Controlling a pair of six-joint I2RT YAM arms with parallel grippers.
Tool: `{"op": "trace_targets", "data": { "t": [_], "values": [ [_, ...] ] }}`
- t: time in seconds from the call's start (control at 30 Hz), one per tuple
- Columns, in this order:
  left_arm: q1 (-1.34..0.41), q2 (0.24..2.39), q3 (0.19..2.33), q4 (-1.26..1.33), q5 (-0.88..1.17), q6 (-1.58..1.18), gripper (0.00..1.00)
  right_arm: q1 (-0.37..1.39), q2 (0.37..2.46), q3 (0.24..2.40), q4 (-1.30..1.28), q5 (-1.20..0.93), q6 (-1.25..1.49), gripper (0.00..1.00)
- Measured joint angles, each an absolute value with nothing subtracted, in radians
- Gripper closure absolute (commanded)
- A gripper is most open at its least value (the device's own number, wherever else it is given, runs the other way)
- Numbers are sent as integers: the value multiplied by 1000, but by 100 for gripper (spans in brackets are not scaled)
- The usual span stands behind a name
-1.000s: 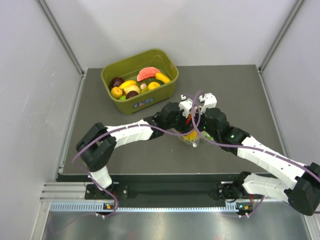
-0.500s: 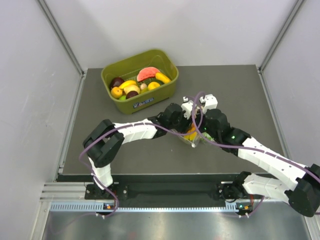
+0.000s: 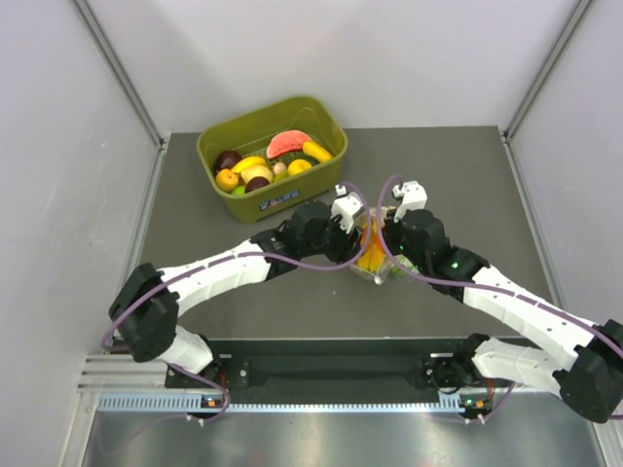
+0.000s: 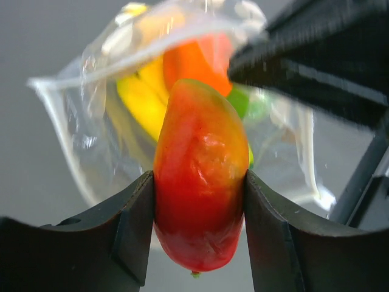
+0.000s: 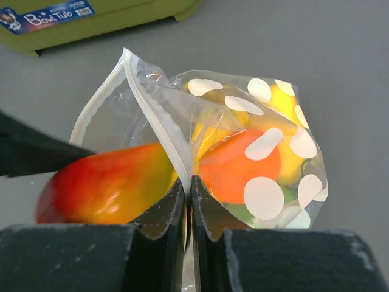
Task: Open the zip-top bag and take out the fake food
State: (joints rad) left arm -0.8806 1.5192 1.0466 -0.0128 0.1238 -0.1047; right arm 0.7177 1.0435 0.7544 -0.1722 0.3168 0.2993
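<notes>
The clear zip-top bag (image 5: 267, 146) with white oval dots stands open-mouthed on the grey table between both arms, also seen as the bag (image 3: 382, 268) from above. My right gripper (image 5: 188, 188) is shut on the bag's zip strip (image 5: 159, 125), pinching one lip. My left gripper (image 4: 199, 228) is shut on a red fake food piece (image 4: 200, 182) with a yellow-green top, held just outside the bag's mouth. Orange (image 5: 234, 164), yellow (image 4: 143, 97) and green (image 4: 238, 100) pieces stay inside the bag.
An olive-green tub (image 3: 321, 175) with several toy fruits, including a pink watermelon slice (image 3: 288, 143), stands at the back left. The dark table (image 3: 467, 185) ends in raised rails at both sides. White walls enclose the workspace.
The left gripper has closed on the red piece and drawn it leftward out of the bag's mouth. The left arm has stretched out higher. The right arm has held its pinch.
</notes>
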Motion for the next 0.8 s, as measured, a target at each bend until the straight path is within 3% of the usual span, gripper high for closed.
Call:
{"op": "trace_targets", "data": {
  "t": [0.37,0.8],
  "values": [
    [-847,1264,994,-178,80,-123,93,708,1044,754,-172,315,300,93],
    [-452,1250,1049,-173,83,-203,94,703,1042,753,-171,301,299,93]
  ]
}}
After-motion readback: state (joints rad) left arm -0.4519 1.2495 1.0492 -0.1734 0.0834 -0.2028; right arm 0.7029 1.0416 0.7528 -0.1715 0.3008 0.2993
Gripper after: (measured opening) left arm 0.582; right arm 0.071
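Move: Ahead and to the left of the left hand, which already grips the red-orange fruit at the bag's mouth, is the green tub: its middle lies some 24 cm forward, 21 cm left and 8 cm lower. The banana in the tub's right end is about 25 cm forward, 11 cm left and 9 cm down. The bag's middle lies some 2 cm ahead, 6 cm right and 11 cm below. From the right hand, the tub's middle is about 18 cm forward and 27 cm left. Carrying the red-orange fruit away from the zip-top bag, the left hand first eases a little back, left and up, then sweeps left and forward towards the tub. In all it goes roughly 17 cm left, with about 8 cm each of forward and rise, turning some 30 degrees counter-clockwise and keeping its grip. The right hand stays put, still pinching the bag's rim. ##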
